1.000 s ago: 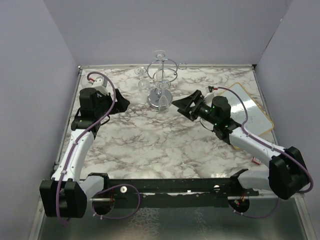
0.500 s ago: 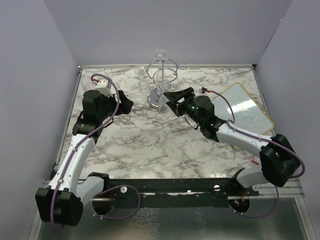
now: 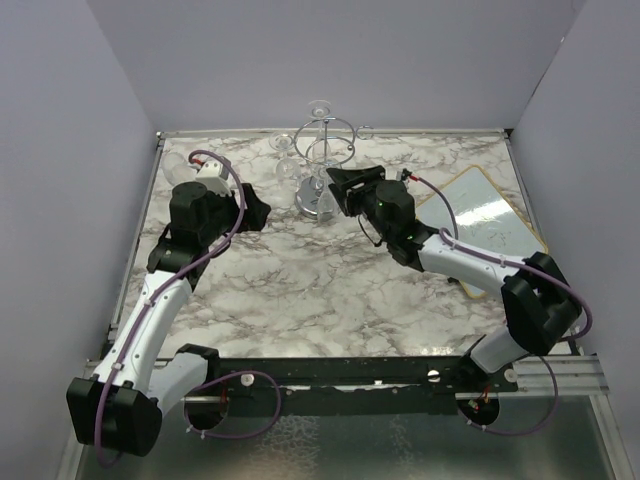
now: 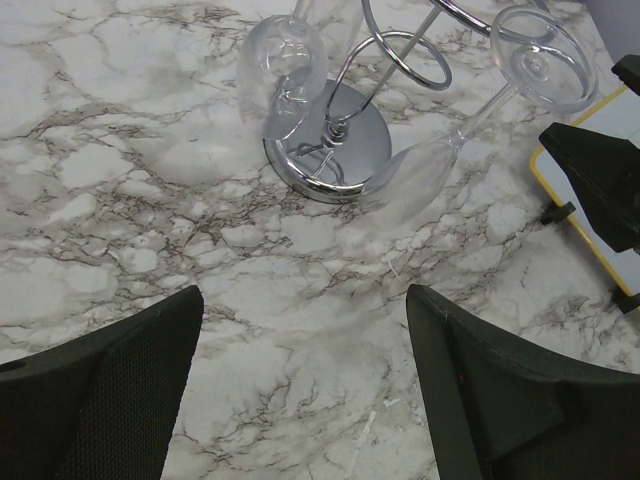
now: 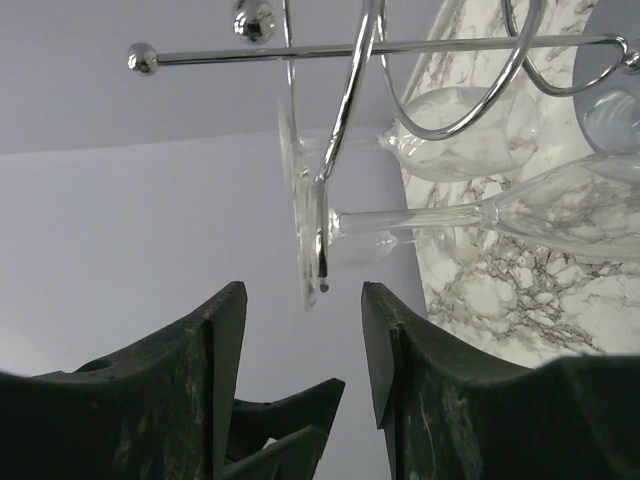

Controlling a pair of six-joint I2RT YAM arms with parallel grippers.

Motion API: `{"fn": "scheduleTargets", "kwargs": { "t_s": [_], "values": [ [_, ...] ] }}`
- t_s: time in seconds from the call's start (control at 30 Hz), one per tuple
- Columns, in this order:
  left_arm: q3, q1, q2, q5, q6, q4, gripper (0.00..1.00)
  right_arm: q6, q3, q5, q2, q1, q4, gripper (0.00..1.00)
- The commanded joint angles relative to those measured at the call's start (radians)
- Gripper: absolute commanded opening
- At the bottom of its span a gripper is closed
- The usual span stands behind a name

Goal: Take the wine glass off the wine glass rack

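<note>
The chrome wine glass rack (image 3: 325, 140) stands at the back middle on its round mirrored base (image 4: 335, 150). Clear wine glasses hang from its ring arms. One wine glass (image 4: 420, 175) leans outward, its foot (image 5: 310, 230) caught on a wire loop (image 5: 345, 110) and its bowl (image 5: 570, 215) low. My right gripper (image 3: 337, 188) is beside the rack. In the right wrist view this gripper (image 5: 305, 330) is open, with the glass foot just ahead of the gap and nothing between the fingers. My left gripper (image 4: 305, 300) (image 3: 258, 208) hangs open over bare marble, left of the rack.
A second glass (image 4: 283, 75) hangs on the rack's left side, and another bowl (image 5: 465, 120) hangs behind the leaning one. A yellow-edged whiteboard (image 3: 495, 225) lies on the marble table (image 3: 300, 290) at the right. Walls close in the table on three sides.
My right gripper has swung left and up to the rack, and its jaws have narrowed. The left arm has edged slightly towards the rack with its jaws unchanged.
</note>
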Motion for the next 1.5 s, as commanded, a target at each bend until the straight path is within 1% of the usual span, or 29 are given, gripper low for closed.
{"fn": "scheduleTargets", "kwargs": {
  "t_s": [0.0,0.17,0.37,0.53,0.77,0.83,0.9,1.17,1.37,1.47],
  "values": [
    [0.003,-0.014,-0.023,-0.04,0.025,-0.002,0.84,0.051,0.034,0.074,0.041,0.009,0.009,0.48],
    [0.004,-0.021,-0.02,-0.045,0.029,-0.006,0.84,0.067,0.042,0.099,0.055,0.015,0.013,0.44],
    [0.006,-0.024,-0.015,-0.043,0.029,-0.007,0.84,0.085,0.052,0.108,0.074,0.023,0.022,0.35],
    [0.006,-0.028,-0.014,-0.043,0.03,-0.008,0.84,0.086,0.068,0.145,0.076,0.035,0.013,0.33],
    [0.007,-0.036,-0.014,-0.046,0.032,-0.011,0.84,0.088,0.077,0.187,0.07,0.043,-0.009,0.27],
    [0.009,-0.038,-0.012,-0.048,0.033,-0.013,0.84,0.085,0.077,0.195,0.069,0.044,-0.012,0.21],
    [0.008,-0.039,-0.011,-0.047,0.033,-0.014,0.84,0.087,0.075,0.198,0.07,0.044,-0.013,0.18],
    [0.009,-0.043,-0.012,-0.051,0.035,-0.015,0.84,0.087,0.082,0.218,0.069,0.046,-0.029,0.16],
    [0.007,-0.045,-0.012,-0.051,0.035,-0.015,0.84,0.088,0.082,0.22,0.058,0.049,-0.037,0.09],
    [0.007,-0.044,-0.012,-0.051,0.034,-0.013,0.84,0.096,0.076,0.22,0.047,0.05,-0.034,0.02]
  ]
}}
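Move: The foot of the front wine glass, hanging upside down in the rack, is just off my right fingertips: its middle is about 4 cm ahead and 2 cm to the left, a centimetre lower. The rack post stands some 13 cm ahead and 2 cm left, and the empty hook roughly 14 cm ahead and 6 cm to the right. From my idle left hand that foot lies about 9 cm ahead, 12 cm to the right, near its height. I close my half-open right fingers, one above and one below, onto the near rim of the front glass's foot until they pinch it almost shut. Meanwhile I ease the hand about 1.5 cm forward towards the foot, dipping a little, lifting again and ending slightly lower than I began, and turn the wrist under 10 degrees clockwise. ##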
